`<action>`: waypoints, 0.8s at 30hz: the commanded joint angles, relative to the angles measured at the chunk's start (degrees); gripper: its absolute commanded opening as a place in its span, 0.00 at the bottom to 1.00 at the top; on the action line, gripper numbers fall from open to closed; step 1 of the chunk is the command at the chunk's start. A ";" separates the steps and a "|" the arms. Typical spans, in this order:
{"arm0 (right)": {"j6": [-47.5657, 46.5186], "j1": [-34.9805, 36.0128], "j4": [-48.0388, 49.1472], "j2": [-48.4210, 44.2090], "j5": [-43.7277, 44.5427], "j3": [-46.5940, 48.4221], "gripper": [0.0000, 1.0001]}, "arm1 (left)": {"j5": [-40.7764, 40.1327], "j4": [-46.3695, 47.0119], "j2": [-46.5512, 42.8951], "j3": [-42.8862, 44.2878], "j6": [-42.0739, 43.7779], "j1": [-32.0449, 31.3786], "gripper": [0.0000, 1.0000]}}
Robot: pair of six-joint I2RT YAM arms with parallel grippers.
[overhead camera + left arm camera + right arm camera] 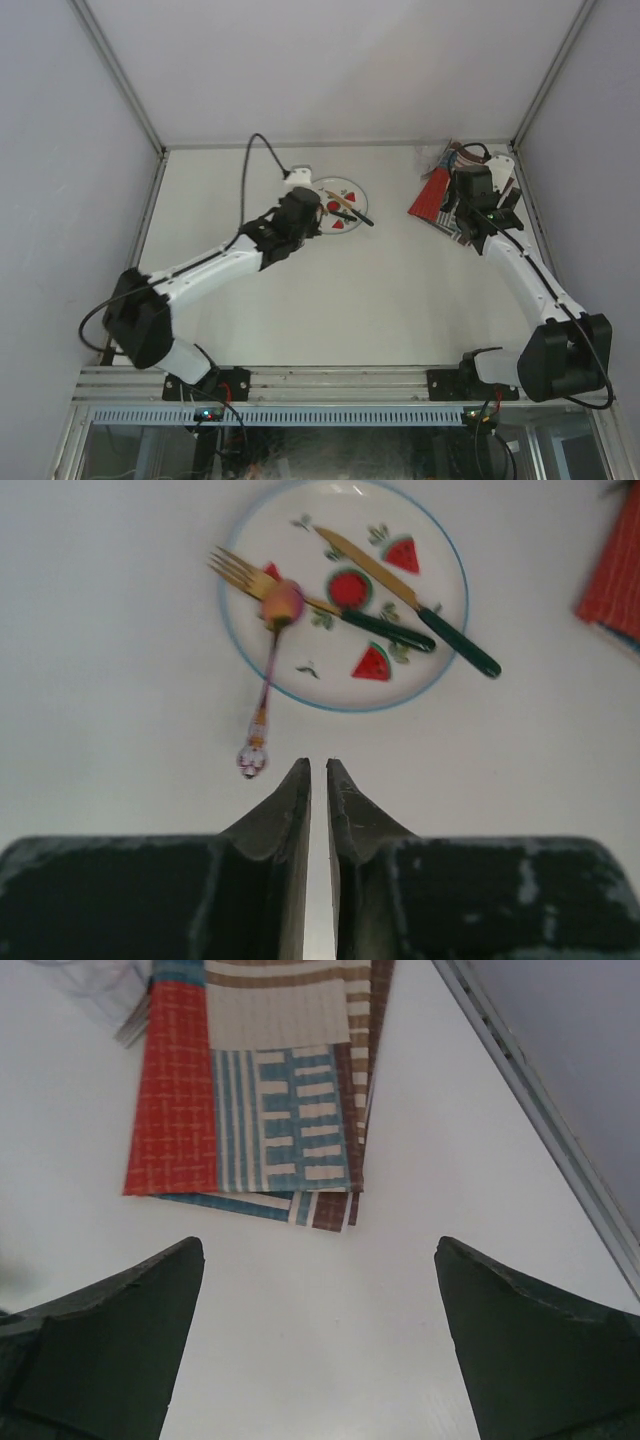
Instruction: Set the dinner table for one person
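A white plate (445,575) with watermelon prints lies on the dinner table (380,300). On it rest a gold fork (240,572) and a gold knife (370,568), both green-handled. A pink spoon (268,675) has its bowl on the plate, and its handle hangs off the near rim. My left gripper (318,763) is just short of the plate, shut to a thin slit, with nothing in it. A folded stack of striped and red placemats (250,1090) lies at the far right corner. My right gripper (318,1245) stands wide open just short of the stack, over bare tabletop.
An aluminium rail (540,1090) runs close along the right of the placemats, with a grey wall beyond it. A black cable (250,170) arcs above the left arm. The small white piece seen beside the plate's far left rim is the top of my left arm's wrist.
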 commanded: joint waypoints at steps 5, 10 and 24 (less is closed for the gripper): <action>3.01 -3.13 0.68 1.65 0.86 -0.76 1.00 | 7.47 4.25 22.49 20.64 4.69 -8.79 0.29; 4.62 -7.51 2.73 -4.98 -2.19 -7.19 1.00 | 11.12 2.66 32.56 34.05 5.85 -9.77 0.27; 6.72 -15.97 2.25 -9.43 -7.28 -10.29 1.00 | 27.34 -1.94 55.20 65.78 6.14 -10.43 0.47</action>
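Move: The patterned napkin lies about 48 cm to the right of the left hand and 18 cm ahead, some 18 cm below. The plate with the cutlery on it is much nearer, about 14 cm ahead and 9 cm to the right. From the right hand the napkin is about 18 cm ahead, 5 cm to the right and 18 cm below; a clear glass stands roughly 30 cm ahead and 5 cm to the left. Towards the napkin's red near corner the left hand sweeps fast, about 30 cm right and slightly forward, dipping, rising, then sinking again, turning some 30 degrees clockwise as its nearly shut fingers open to just under half. The right hand, still wide open, eases right, back and down, turning slightly clockwise, clear of the napkin's near edge. ##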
